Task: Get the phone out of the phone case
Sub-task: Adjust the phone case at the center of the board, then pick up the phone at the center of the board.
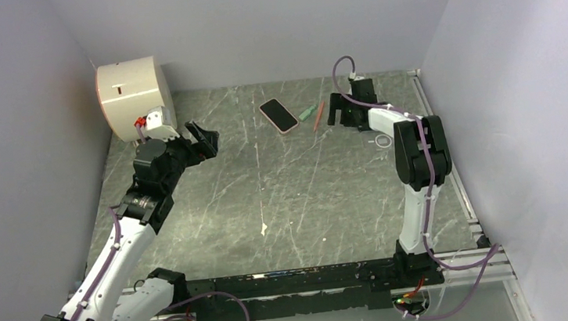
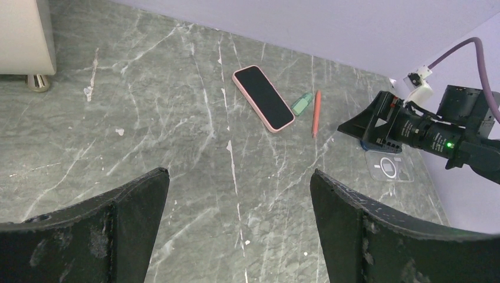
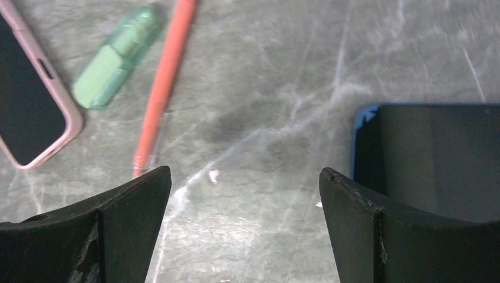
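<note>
A phone with a dark screen and a pink rim lies face up at the back of the table. A clear, empty-looking phone case with a white ring lies flat on the right. A dark slab with a blue edge lies beside my right gripper's right finger; I cannot tell whether it is a phone. My right gripper hovers low over the table, open and empty. My left gripper hangs open and empty over the left-middle of the table.
A green marker and an orange pen lie between the pink-rimmed phone and my right gripper. A white round appliance stands at the back left. Walls close in three sides.
</note>
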`<state>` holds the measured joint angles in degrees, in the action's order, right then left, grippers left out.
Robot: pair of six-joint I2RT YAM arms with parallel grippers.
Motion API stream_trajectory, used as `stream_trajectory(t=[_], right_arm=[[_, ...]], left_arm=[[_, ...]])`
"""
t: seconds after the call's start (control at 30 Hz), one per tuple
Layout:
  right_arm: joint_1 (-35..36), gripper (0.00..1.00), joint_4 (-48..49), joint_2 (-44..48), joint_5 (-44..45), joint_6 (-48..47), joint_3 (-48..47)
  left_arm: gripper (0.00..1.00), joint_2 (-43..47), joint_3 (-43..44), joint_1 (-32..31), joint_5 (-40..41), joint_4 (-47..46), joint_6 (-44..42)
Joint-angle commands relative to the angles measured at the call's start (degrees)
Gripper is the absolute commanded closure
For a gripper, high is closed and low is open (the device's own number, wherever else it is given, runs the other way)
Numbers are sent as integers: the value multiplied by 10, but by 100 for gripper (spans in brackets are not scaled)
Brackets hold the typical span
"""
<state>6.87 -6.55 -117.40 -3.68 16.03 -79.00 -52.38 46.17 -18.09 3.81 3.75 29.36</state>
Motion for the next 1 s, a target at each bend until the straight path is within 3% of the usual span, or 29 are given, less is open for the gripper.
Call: stream_trajectory(t=[0.0,0.33,0.73,0.97], right_arm=[[35,1,58,48,-32,-56,-5],[132,1,62,-25,-20,-113,-114],[164,1,-31,-146,-24,-136,-269],[178,1,-70,-180,-38,-152,-303]], left_arm=[[6,-2,-2,0,-7,-26,1],[6,-1,1,0,5,-16,-1],[6,-7,7,0,6,-10,-3],[6,-6,6,0,5,-12,-4]])
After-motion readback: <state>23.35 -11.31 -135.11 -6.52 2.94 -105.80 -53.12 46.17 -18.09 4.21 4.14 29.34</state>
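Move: The pink phone case, with its phone inside, lies about 21 cm to the right hand's left, 9 cm ahead and 4 cm below. The red pen is some 6 cm left and 7 cm ahead, the green tool 10 cm left and 10 cm ahead; the blue-edged phone lies 16 cm right and 2 cm ahead, all likewise just below. From the left hand, the pink phone case is about 28 cm ahead, 24 cm right and 27 cm down. Leftward in a low arc, the empty right hand leaves the blue-edged phone and swings about 18 cm towards the pink phone case, rising some 6 cm over the red pen's near end, then easing a little forward and sinking to its starting height. It turns some 25 degrees counter-clockwise, lining up with the case, and its wide-open fingers end astride the near end; no touch can be seen. ##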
